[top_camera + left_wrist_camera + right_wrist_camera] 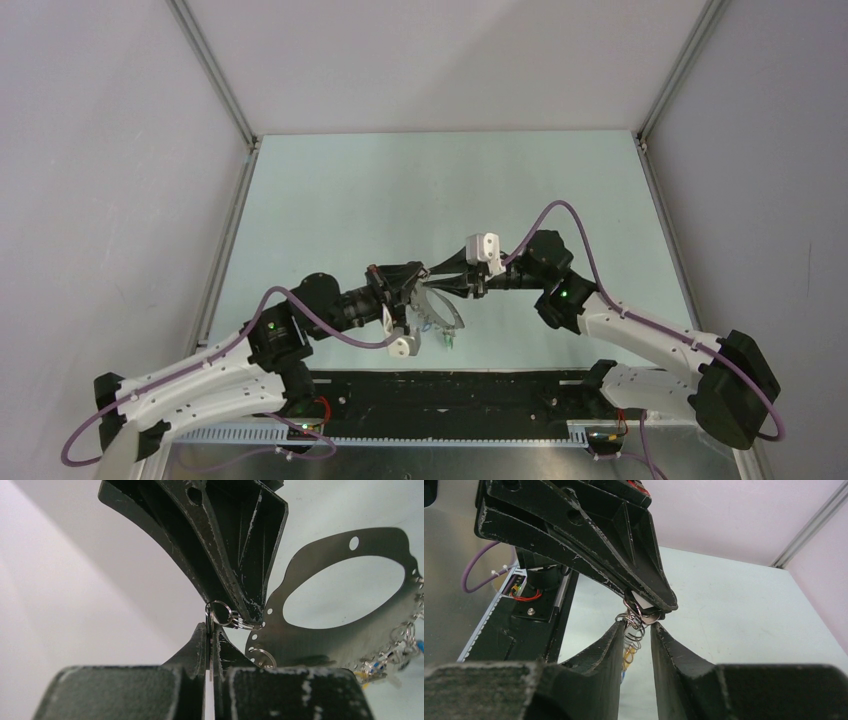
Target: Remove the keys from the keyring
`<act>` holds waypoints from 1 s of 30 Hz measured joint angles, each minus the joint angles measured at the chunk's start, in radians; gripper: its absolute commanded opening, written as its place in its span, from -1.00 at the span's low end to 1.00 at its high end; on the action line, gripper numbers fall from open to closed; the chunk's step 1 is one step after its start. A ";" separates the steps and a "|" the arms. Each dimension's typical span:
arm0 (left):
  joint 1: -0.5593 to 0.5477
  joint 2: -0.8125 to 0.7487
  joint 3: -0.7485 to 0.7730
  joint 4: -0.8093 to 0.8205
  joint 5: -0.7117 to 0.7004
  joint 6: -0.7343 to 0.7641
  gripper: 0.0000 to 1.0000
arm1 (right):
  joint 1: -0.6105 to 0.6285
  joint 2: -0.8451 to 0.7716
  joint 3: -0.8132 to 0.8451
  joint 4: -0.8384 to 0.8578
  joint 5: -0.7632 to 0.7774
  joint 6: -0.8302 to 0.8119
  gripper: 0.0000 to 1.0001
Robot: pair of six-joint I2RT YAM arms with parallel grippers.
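My left gripper [410, 292] [210, 630] is shut on a thin flat silver key seen edge-on, with a small split ring [220, 614] at its top. The keyring [345, 640] [447, 313] is a wide flat silver loop with holes along its rim. It hangs beside the left jaws. More keys [451, 340] [395, 657] dangle from its far side. My right gripper [433, 284] [639, 627] meets the left one tip to tip, jaws narrowly open around a cluster of split rings [634, 622]. Its left finger touches them.
The arms meet above the pale green table [400, 200], near its front. A black base rail [450, 395] runs along the near edge. Grey walls with aluminium posts [215, 70] close in the sides and back. Purple cables [560, 210] loop over both arms.
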 measured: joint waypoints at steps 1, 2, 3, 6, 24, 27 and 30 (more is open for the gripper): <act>0.000 -0.002 0.000 -0.001 0.000 0.000 -1.00 | 0.001 0.000 0.000 0.000 -0.002 0.001 -0.60; 0.000 -0.002 0.000 -0.002 0.000 0.000 -1.00 | 0.003 0.000 0.000 0.000 -0.005 0.002 -0.75; 0.000 -0.003 0.000 -0.003 0.000 0.000 -1.00 | 0.005 0.000 0.000 0.000 -0.007 0.002 -0.81; 0.000 -0.003 0.000 -0.010 0.000 0.000 -1.00 | 0.007 0.000 0.000 -0.003 -0.008 0.005 -1.00; 0.000 -0.026 -0.010 -0.004 -0.004 0.000 -1.00 | -0.059 -0.114 0.008 -0.110 0.031 0.117 -1.00; 0.000 -0.019 -0.011 0.004 0.000 -0.002 -1.00 | -0.073 -0.119 0.007 -0.099 0.035 0.182 -1.00; 0.000 -0.010 -0.011 0.018 0.002 -0.002 -1.00 | -0.082 -0.119 0.002 -0.053 0.046 0.262 -1.00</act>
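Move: The small linked rings at the left fingertips lie roughly 1 cm to the left of the right hand point, level with it and straight ahead 0, between its open fingers. The left fingertips holding them are about 2 cm left, 1 cm back and 1 cm above; the keyring plate hangs around 4 cm back, 2 cm right and 8 cm below. From the left hand, those rings are some 1 cm right, neither ahead nor back, and level. Shut the right gripper on the small ring between its fingers, then draw it away from the left fingertips, about 3 cm to the right and nearly as far up, easing slightly forward and rolling it some 15 degrees, top side forward. Keep the left gripper in place with its pinch on the linked ring. ##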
